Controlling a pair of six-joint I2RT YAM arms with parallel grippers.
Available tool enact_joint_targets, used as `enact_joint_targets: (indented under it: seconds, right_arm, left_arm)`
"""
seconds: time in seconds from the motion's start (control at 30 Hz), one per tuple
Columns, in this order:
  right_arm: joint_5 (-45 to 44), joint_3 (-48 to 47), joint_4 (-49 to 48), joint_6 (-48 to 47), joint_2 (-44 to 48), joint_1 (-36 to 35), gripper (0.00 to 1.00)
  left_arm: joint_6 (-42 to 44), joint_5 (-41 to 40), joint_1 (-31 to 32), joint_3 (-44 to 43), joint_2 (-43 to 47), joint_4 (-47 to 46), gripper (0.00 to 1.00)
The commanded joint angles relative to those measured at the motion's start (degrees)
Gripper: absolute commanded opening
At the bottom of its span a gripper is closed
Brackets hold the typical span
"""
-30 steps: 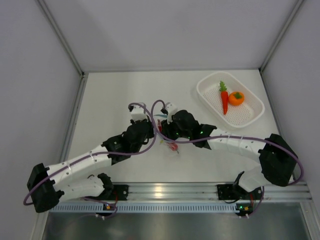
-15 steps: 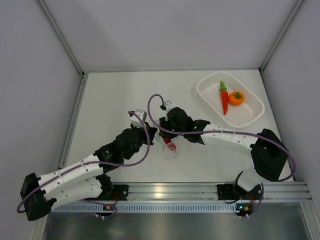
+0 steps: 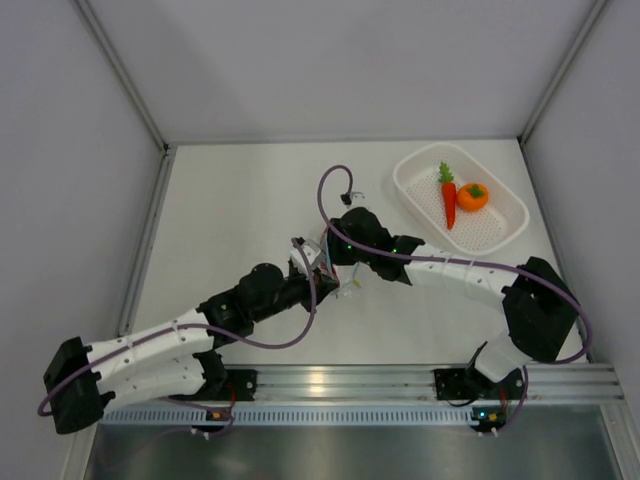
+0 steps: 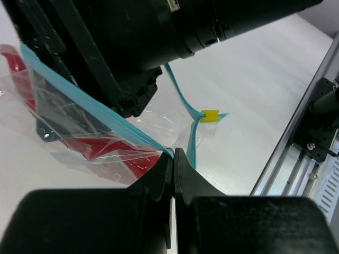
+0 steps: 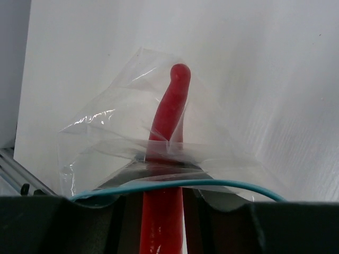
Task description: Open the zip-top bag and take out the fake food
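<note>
The zip-top bag (image 5: 111, 143) is a clear pouch with a light blue zip strip (image 4: 90, 103) and a yellow slider (image 4: 211, 115). My left gripper (image 4: 174, 153) is shut on that strip, partway along the mouth's edge. My right gripper (image 5: 161, 177) reaches in through the bag's open mouth and is shut on the red chili pepper (image 5: 169, 111), whose tip points away inside the plastic. In the top view both grippers, left (image 3: 316, 272) and right (image 3: 345, 265), meet over the bag (image 3: 352, 287) at mid-table. The carrot (image 3: 448, 200) and the orange (image 3: 472, 196) lie in the basket.
A white perforated basket (image 3: 500, 232) sits at the back right of the table. An aluminium rail (image 3: 330, 382) runs along the near edge by the arm bases. Grey walls close the table on the left, back and right.
My left arm has swung right and brought its gripper up against the right one. The right wrist has shifted slightly toward the back, and the bag has moved with them.
</note>
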State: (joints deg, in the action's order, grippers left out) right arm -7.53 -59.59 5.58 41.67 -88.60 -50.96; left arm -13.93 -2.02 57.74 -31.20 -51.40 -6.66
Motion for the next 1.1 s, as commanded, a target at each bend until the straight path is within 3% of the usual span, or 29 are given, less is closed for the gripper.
enact_joint_targets:
  seconds: [0.0, 0.2, 0.37, 0.53, 0.73, 1.07]
  right_arm:
    - [0.05, -0.61, -5.14, 4.56, 0.71, 0.86, 0.0]
    - [4.01, -3.16, 2.75, -0.35, 0.97, 1.04, 0.0]
    - [4.72, -1.41, 5.84, -2.73, 2.9, 1.21, 0.0]
    - [4.54, 2.1, 5.5, -2.21, 6.15, 3.23, 0.0]
    - [-2.74, 13.95, -8.37, 8.06, 13.01, 4.73, 0.0]
    - [-10.75, 13.89, -12.27, 22.13, 10.55, 3.41, 0.0]
  left_arm:
    - [3.56, 6.6, 0.89, -0.09, -2.04, -3.54, 0.0]
    - [1.02, -14.9, 0.89, -1.84, -4.85, 0.66, 0.0]
    - [1.36, -20.56, 0.97, -3.16, -8.27, 3.4, 0.0]
    - [1.8, -22.24, 1.68, -3.34, -9.6, 4.28, 0.0]
    - [0.58, -20.22, 2.03, -3.34, -8.9, 3.06, 0.0]
    - [-0.48, -12.4, 4.93, -0.09, -8.45, -7.4, 0.0]
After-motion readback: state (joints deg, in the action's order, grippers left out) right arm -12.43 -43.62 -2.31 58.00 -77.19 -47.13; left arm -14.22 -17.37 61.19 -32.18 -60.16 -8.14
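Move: In the right hand's fingers sits the red pepper, roughly at its middle, the bag wrapped around its far tip. The bag lip pinched by the left hand lies about 8 cm back from the right hand, level sideways and 4 cm higher; the white basket is some 17 cm ahead, 32 cm right. From the left hand, the pepper's middle is about 8 cm ahead, 4 cm below, and the yellow slider some 6 cm right and 2 cm ahead. Keeping hold of the red pepper, the right hand eases slightly back and down, then draws it about 5.5 cm to the right, turning some 15 degrees clockwise. The left hand keeps the bag lip pinched, dips 5 to 6 cm while going forward and left, rolling its left side up, then rises again and shifts back right, partly undoing that. ##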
